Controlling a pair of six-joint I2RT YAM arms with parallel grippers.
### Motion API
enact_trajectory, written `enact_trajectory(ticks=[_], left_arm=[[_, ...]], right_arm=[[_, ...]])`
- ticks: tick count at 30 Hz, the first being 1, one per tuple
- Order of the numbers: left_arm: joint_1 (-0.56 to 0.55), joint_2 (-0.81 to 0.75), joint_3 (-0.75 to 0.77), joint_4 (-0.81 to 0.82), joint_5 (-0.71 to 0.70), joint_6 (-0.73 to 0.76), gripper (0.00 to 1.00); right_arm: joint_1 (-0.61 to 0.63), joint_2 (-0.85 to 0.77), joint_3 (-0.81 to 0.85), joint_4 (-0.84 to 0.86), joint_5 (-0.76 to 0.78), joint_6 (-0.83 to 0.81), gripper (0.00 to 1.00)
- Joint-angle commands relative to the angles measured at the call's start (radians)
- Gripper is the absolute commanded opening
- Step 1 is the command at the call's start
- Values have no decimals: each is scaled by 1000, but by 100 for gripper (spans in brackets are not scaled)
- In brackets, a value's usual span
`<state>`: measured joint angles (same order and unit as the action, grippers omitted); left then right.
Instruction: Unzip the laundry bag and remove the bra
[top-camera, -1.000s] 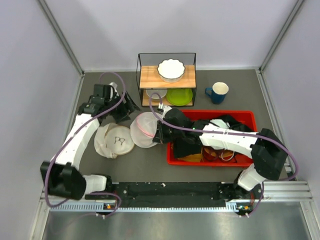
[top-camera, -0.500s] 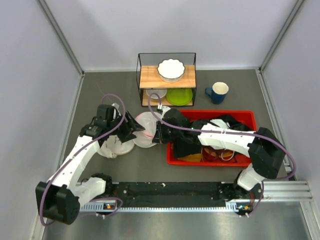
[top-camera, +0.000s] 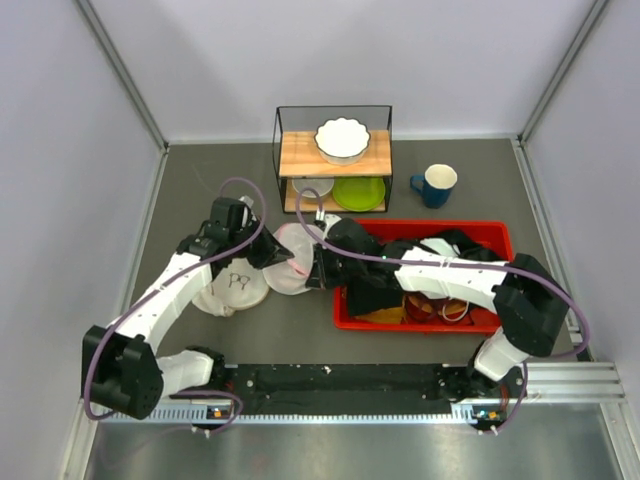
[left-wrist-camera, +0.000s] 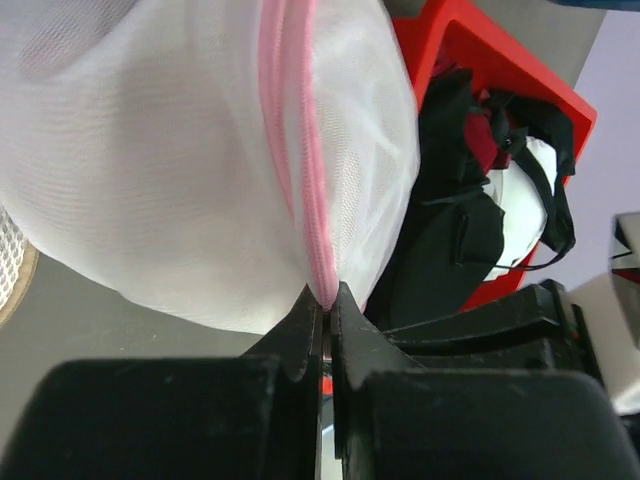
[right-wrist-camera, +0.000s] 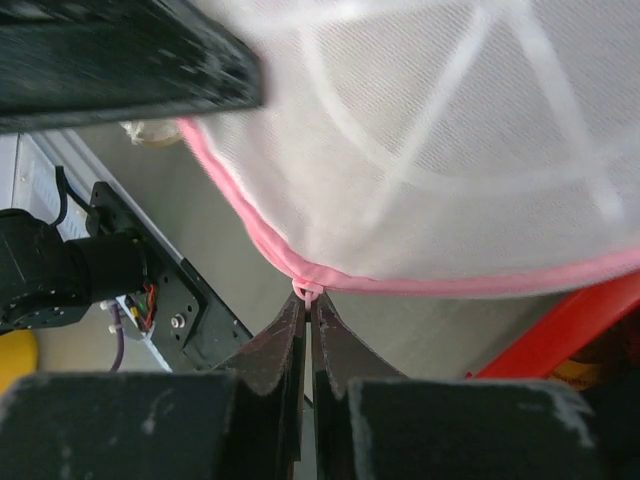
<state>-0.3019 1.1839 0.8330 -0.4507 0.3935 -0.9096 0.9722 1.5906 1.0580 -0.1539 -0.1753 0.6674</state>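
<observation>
The laundry bag (top-camera: 292, 262), a white mesh dome with a pink zipper band, sits between both arms, left of the red bin. My left gripper (top-camera: 283, 255) is shut on the pink band at the bag's left edge; in the left wrist view the band (left-wrist-camera: 300, 150) runs down into the closed fingertips (left-wrist-camera: 327, 296). My right gripper (top-camera: 313, 270) is shut on the small pink zipper pull (right-wrist-camera: 307, 291) at the bag's (right-wrist-camera: 450, 140) right rim. The bra is hidden; no pink cups show through the mesh.
A cream padded round piece with a black mark (top-camera: 236, 283) lies just left of the bag. The red bin (top-camera: 430, 224) of dark clothes is on the right. Behind stand a wire shelf with a white dish (top-camera: 342, 138) and green plate (top-camera: 358, 192), and a blue mug (top-camera: 435, 185).
My left arm moved a short way down to the bag, and its gripper closed on the pink zipper band. The right gripper stayed shut on the pull.
</observation>
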Motion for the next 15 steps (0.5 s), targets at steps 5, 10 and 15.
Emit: enact_trajectory(ticks=[5, 10, 15], left_arm=[[55, -10, 227, -112, -130, 179, 0], [130, 75, 305, -120, -40, 250, 0], [129, 180, 376, -163, 48, 282, 0]], right_arm=[[-92, -155, -136, -1, 43, -2, 0], [-89, -182, -150, 11, 16, 4, 0], [-78, -164, -110, 53, -16, 21, 0]])
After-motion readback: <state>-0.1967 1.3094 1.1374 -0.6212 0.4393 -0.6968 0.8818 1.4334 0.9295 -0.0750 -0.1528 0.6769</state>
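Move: My left hand already pinches the laundry bag's pink zip edge; the bag's middle is about 5 cm below it, practically straight underneath. My right hand still grips the bag's pink corner, with that middle some 5 cm ahead, 4 cm to the left and 3 cm lower. Counted from my left hand, the red box's middle is about 31 cm right, 4 cm back and 8 cm down, and the round pouch 14 cm left, 6 cm back and 11 cm down. I pull the zip edge apart between my two hands: keeping its pinch, my left hand rises about 5 cm while going forward and a little left, its fingertips tipping slightly up. My right hand keeps the corner and draws it roughly 4 cm right, towards the red box, and somewhat forward, then lifts a little, turning slightly clockwise. ##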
